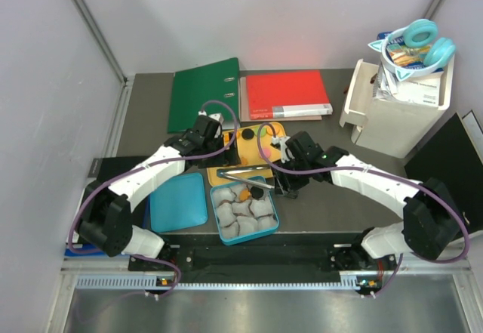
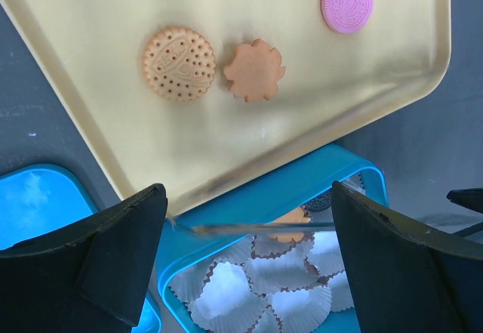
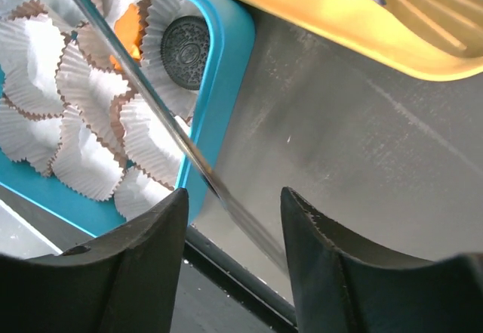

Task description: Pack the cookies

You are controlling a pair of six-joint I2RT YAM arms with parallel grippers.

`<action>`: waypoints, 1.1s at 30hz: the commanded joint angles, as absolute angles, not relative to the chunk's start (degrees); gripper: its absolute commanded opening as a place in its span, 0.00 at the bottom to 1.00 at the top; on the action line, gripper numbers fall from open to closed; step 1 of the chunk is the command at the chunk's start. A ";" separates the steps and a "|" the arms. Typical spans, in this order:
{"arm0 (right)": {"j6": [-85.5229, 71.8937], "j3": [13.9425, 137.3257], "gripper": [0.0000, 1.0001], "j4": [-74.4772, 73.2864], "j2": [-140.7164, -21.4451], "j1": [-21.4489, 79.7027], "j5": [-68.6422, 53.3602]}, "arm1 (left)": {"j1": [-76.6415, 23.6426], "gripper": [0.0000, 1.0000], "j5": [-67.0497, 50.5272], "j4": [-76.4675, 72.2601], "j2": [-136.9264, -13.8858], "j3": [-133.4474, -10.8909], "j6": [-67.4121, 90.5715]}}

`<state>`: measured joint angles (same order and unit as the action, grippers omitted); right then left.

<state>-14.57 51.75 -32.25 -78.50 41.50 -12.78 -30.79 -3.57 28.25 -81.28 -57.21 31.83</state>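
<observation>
Cookies lie on the yellow tray (image 2: pixel 90 38): a round orange cookie (image 2: pixel 179 63), a flower-shaped orange one (image 2: pixel 254 70) and a pink one (image 2: pixel 347 1). Below it the blue box (image 2: pixel 355 176) holds white paper cups, with an orange cookie (image 2: pixel 290 223) in one and a black cookie (image 3: pixel 186 41) in another. My left gripper (image 2: pixel 245 189) hangs open over the tray's near edge and the box, holding nothing. Metal tongs (image 3: pixel 151 99) slant across the box and run between the fingers of my right gripper (image 3: pixel 232 193). Those jaws stand apart, with a gap at the left finger.
The blue lid (image 1: pixel 178 201) lies left of the box (image 1: pixel 223 231). A green binder (image 1: pixel 204 91) and a red book (image 1: pixel 287 94) lie behind the tray (image 1: pixel 273 127). A white bin (image 1: pixel 396 114) with teal headphones (image 1: pixel 423 42) stands at the back right.
</observation>
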 commanded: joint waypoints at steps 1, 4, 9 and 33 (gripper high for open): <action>-14.15 54.49 0.51 -29.88 -79.27 42.10 -11.08 | -30.67 0.93 -3.78 26.46 -81.65 -58.36 32.25; -14.15 54.93 0.47 -29.62 -79.72 42.10 -10.28 | -30.67 0.92 -3.87 26.37 -81.83 -58.62 32.43; -13.89 55.98 0.39 -29.62 -80.42 42.10 -10.55 | -30.67 0.92 -3.87 26.45 -81.91 -59.24 32.34; -13.89 68.99 0.00 -35.68 -79.01 41.84 -0.88 | -30.41 0.96 4.39 26.81 -79.98 -63.72 33.84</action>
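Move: The right hand hangs just outside the box's right rim, with the near arm of the metal tongs already between its half-open fingers; the tongs' middle lies about 9 cm left and 3 cm ahead, level with the fingertips. The black cookie in the box is roughly 8 cm left, 2 ahead and 5 below, the pink cookie on the tray some 14 ahead, 7 left and 7 below. From the left hand the tongs' middle is about 7 cm right and 1 back, 1 below. The right hand stays almost level and creeps about 1 cm forward while its half-open fingers shut fully and pinch the tongs' near arm, then it carries the tongs up and forward, some 7 cm up and 5 cm out in all with a little to the left, from beside the box to over the tray's near right edge, the fingers tipping about 10 degrees outward. The left hand, its fingers staying wide open and empty, waits and then backs off up and forward by about 3.5 cm as the tongs leave. ##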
